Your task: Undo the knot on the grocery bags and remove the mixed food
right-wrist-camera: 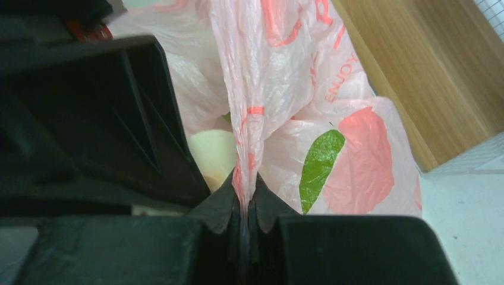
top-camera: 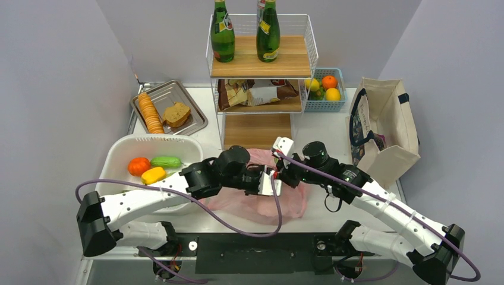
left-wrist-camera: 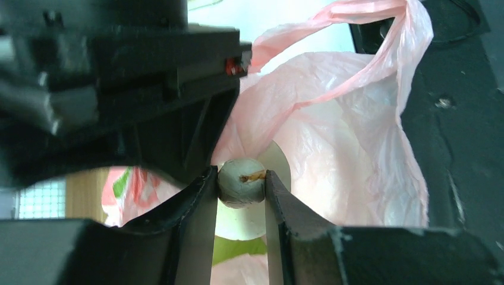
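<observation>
The pink grocery bag [top-camera: 285,205] lies crumpled at the table's near middle, with both arms meeting over it. Inside its open mouth my left gripper [left-wrist-camera: 240,176] is shut on the pale stem of a mushroom [left-wrist-camera: 241,185], whose cream cap shows behind. A loose handle loop [left-wrist-camera: 380,27] arcs above. My right gripper [right-wrist-camera: 245,195] is shut on a bunched strip of the bag's pink plastic [right-wrist-camera: 249,119], pulled taut upward. The knot is out of view. An orange fruit [top-camera: 139,165], a green cucumber [top-camera: 166,161] and a yellow lemon [top-camera: 153,175] lie in the white tub [top-camera: 119,151].
A wire shelf [top-camera: 261,59] behind the bag carries two green bottles [top-camera: 223,29] and snack packets. A metal tray [top-camera: 169,107] of crackers and bread sits back left. A blue fruit basket [top-camera: 324,89] and a beige canvas tote [top-camera: 386,124] stand at the right.
</observation>
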Motion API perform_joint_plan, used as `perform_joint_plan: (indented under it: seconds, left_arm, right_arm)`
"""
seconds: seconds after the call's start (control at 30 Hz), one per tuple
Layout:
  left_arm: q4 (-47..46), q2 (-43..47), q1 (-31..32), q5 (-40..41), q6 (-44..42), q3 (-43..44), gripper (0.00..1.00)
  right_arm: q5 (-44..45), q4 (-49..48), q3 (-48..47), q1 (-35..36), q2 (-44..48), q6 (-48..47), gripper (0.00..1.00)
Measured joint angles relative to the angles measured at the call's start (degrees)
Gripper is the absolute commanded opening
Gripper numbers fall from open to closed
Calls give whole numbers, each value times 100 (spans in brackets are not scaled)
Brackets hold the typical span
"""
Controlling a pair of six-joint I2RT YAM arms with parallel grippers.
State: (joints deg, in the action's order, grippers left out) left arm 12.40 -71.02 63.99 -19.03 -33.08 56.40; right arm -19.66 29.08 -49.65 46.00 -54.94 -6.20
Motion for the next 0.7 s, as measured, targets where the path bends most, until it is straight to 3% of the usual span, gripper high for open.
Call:
perform_joint_plan:
  seconds: [0.2,0.5,0.6,0.7]
  left_arm:
    - [1626,420,-396,-546,-138,555,0]
    - [2634,1329,-531,-413,74,1182,0]
    - [2920,1344,-1460,-278,424,1952,0]
    - [3051,1545,-3399,-372,686,2334,0]
  right_arm:
    - [96,-188,-39,-153,17,50,0]
    - [308,87,-50,-243,-17,-72,0]
    - [382,151,-50,-243,-20,-192,0]
    - [402,190,-50,-243,-20,-273,0]
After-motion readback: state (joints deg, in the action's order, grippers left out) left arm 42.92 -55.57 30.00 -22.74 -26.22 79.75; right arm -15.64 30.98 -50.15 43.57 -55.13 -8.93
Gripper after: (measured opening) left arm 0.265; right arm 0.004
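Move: The white basket of vegetables that the held mushroom is bound for lies about 38 cm to the left hand's left, 9 cm ahead and 14 cm below. The pink bag's middle is some 15 cm under that hand, 4 cm ahead and 5 cm to its left; the metal tray is about 37 cm left and 31 cm ahead. From the right hand, the basket is about 36 cm left and 7 cm ahead, while the bag it grips spreads about 12 cm below, 2 cm ahead. The mushroom, still pinched by its stem in the left fingers, is carried away from the pink bag towards the white basket, about 18 cm left and nearly as far up, first easing back a little, then swinging forward and speeding up as the hand turns some 35 degrees counter-clockwise. The right hand keeps its pinch on the bag's rim, shifting only 2 or 3 cm forward and right. ##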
